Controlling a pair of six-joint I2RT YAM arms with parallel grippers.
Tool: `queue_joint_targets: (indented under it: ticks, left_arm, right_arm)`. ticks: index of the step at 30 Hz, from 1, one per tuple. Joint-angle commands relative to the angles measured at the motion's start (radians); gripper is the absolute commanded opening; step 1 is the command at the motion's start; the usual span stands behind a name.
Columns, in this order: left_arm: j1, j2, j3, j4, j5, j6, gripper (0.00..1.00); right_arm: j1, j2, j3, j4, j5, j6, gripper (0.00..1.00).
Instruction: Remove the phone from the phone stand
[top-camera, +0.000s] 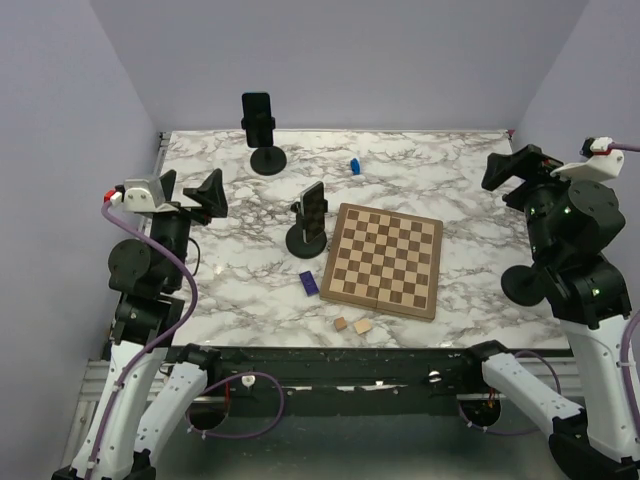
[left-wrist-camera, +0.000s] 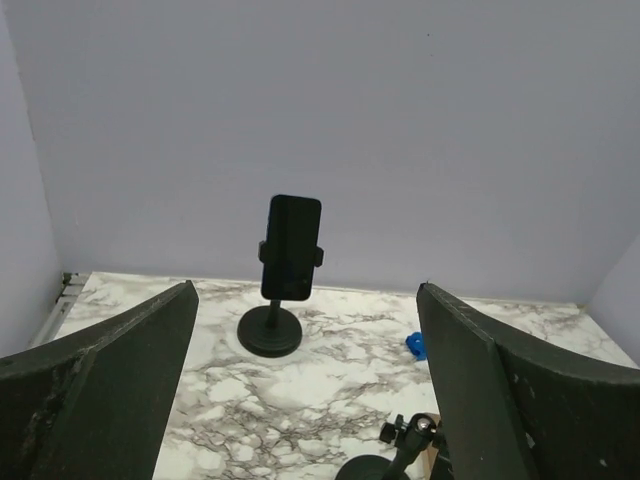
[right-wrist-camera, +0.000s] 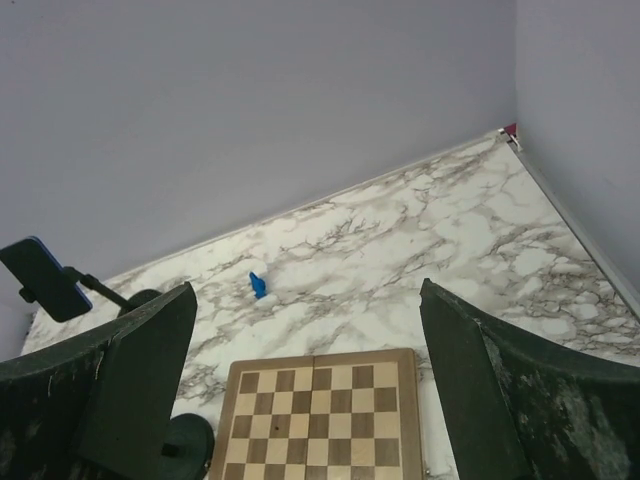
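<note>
Two black phones sit on black round-based stands. The far phone (top-camera: 257, 118) stands upright in its stand (top-camera: 267, 160) near the back wall; the left wrist view faces this phone (left-wrist-camera: 293, 247) and stand (left-wrist-camera: 270, 332). A second phone (top-camera: 313, 205) leans on a stand (top-camera: 306, 241) beside the chessboard. My left gripper (top-camera: 190, 195) hovers open over the table's left side, well short of both, with nothing between its fingers (left-wrist-camera: 110, 390). At the right edge my right gripper (top-camera: 520, 170) is raised and open, empty. The right wrist view catches the far phone (right-wrist-camera: 45, 280) at its left edge.
A wooden chessboard (top-camera: 385, 260) lies right of centre. A small blue piece (top-camera: 354, 165) sits behind it. Near the front edge are a purple block (top-camera: 309, 283) and two wooden cubes (top-camera: 341, 324), (top-camera: 362, 326). Walls enclose the back and sides.
</note>
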Motion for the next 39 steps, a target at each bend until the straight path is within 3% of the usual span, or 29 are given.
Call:
queue_joint_targets:
  ticks: [1,12,17,26,33,39]
  left_arm:
    - [-0.001,0.017,-0.005,0.027,0.038,-0.032,0.99]
    - [-0.035,0.057,-0.008,0.020,0.025,-0.029,0.99]
    - [-0.045,0.068,-0.037,0.050,0.021,-0.019,0.99]
    - [-0.060,0.120,-0.014,0.019,0.124,-0.034,0.99]
    - [-0.068,0.140,-0.012,0.010,0.242,-0.003,0.99]
    - [-0.080,0.154,-0.012,0.008,0.276,0.004,0.99]
  right_arm:
    - [-0.005,0.019,-0.003,-0.055,0.012,0.037,1.00]
    - [-0.005,-0.007,-0.159,0.043,-0.117,0.092,1.00]
    - [-0.005,0.087,-0.186,0.058,-0.221,0.148,1.00]
    - [0.013,0.373,-0.256,0.334,-0.817,0.188,1.00]
    - [0.226,0.531,-0.189,0.446,-0.787,0.096,1.00]
    - [0.370,0.646,-0.091,0.436,-0.723,-0.004,1.00]
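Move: The phone in the middle stand is about 36 cm to the right hand's left, 11 cm ahead and 27 cm below it. From the left hand it lies roughly 18 cm right, 12 cm ahead and 26 cm below, with the rear phone about 30 cm ahead and 5 cm right. The chessboard's middle is some 16 cm right of the middle phone and 5 cm nearer; the blue brick is about 10 cm nearer than that phone. Heading for the middle phone's screen side, the open right hand sweeps about 28 cm left over the chessboard while sinking some 19 cm, going forward and then easing back slightly, fingers turning nearly 60 degrees counter-clockwise and tipping down. The open left hand closes in from the other side, right and down with a little forward, yawing clockwise; neither touches the phone. ##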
